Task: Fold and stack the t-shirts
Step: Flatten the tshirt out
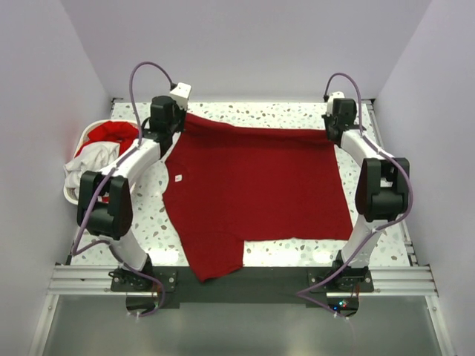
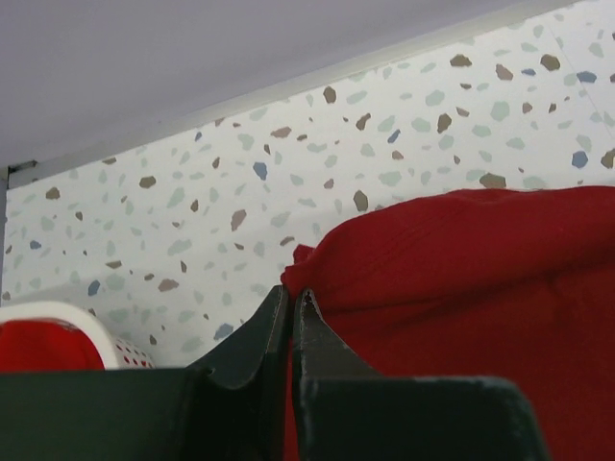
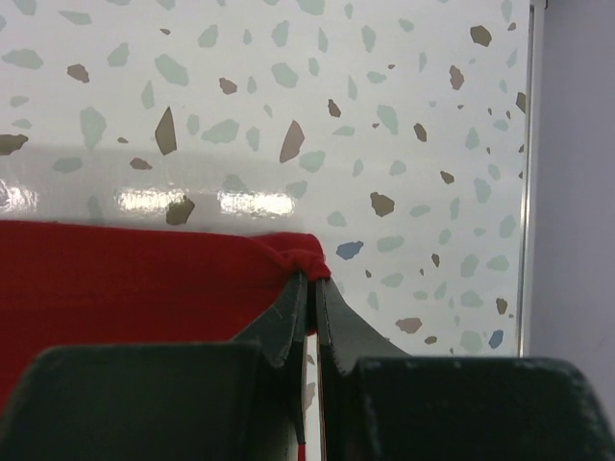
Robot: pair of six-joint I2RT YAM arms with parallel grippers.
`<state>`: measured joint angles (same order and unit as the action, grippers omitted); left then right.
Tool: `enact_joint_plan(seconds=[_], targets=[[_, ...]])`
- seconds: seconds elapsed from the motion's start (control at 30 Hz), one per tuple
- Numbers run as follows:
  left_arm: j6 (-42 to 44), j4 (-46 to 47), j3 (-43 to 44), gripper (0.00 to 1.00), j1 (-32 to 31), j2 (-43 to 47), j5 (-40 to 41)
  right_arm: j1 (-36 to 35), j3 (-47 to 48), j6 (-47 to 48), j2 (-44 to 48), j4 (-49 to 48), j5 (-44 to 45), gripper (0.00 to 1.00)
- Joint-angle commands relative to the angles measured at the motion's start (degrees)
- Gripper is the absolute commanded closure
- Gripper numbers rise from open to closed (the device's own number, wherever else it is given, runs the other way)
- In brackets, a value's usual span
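Observation:
A deep red t-shirt point(image 1: 256, 185) lies spread over the speckled table point(image 1: 245, 113), its small white neck label point(image 1: 178, 177) at the left. My left gripper point(image 1: 180, 113) is shut on the shirt's far left corner point(image 2: 306, 261). My right gripper point(image 1: 332, 132) is shut on the far right corner point(image 3: 312, 257). The far edge runs taut between the two. One sleeve point(image 1: 215, 263) hangs over the near edge. Each wrist view shows cloth bunched at the closed tips point(image 2: 292, 293) point(image 3: 312, 279). More t-shirts, red point(image 1: 111, 133) and white point(image 1: 89, 162), sit in the basket.
A white plastic laundry basket point(image 1: 80, 142) stands at the table's left edge, its rim point(image 2: 58, 315) also in the left wrist view. Walls close in at the back and both sides. A metal rail point(image 1: 237, 280) runs along the near edge.

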<state>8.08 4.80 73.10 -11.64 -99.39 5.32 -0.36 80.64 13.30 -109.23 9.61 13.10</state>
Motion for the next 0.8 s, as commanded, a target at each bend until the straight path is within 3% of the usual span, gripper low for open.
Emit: enact_joint_plan(seconds=[0.0,0.3,0.57,0.77], targets=[[-2.8,-4.17,-2.26,1.0,0.56,4.2,0.57,0.27,-2.32,-1.35,4.2,-0.55,2.45,1.0],[-7.63,-14.11,-5.86,1.0,0.48,10.53,1.18,0.27,-8.65,-4.6,9.29,-1.78,4.74,1.0],[-11.33,-16.84,-11.21,1.0,0.13,14.05,0.3,0.19,-13.14,-6.44,10.62,-4.59,9.92,1.0],[-12.12,-16.66,-15.17,1.0,0.13,15.11,2.24,0.19,-14.46,-7.76,9.48,-5.39,8.96,1.0]])
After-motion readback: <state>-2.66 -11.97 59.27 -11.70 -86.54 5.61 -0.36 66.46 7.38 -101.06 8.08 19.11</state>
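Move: Both closed grippers already hold the far edge of the t-shirt, the left higher than the right. From the left gripper, the middle of the shirt's flat body lies about 14 cm back, 24 cm to the right and 17 cm below. The white label is some 12 cm back and 4 cm left; the laundry basket about 28 cm left and 6 cm back. From the right gripper, the shirt's middle is roughly 14 cm back, 22 cm left and 10 cm below. Bring both grippers back towards the base with the far edge of the t-shirt still pinched, drawing it over the flat body while lowering it. Take the left about 11 cm back and 6 cm down, tipping its fingers down nearly 20 degrees; take the right some 6 cm back and a little down, turning it slightly clockwise. Keep the fingers shut. ##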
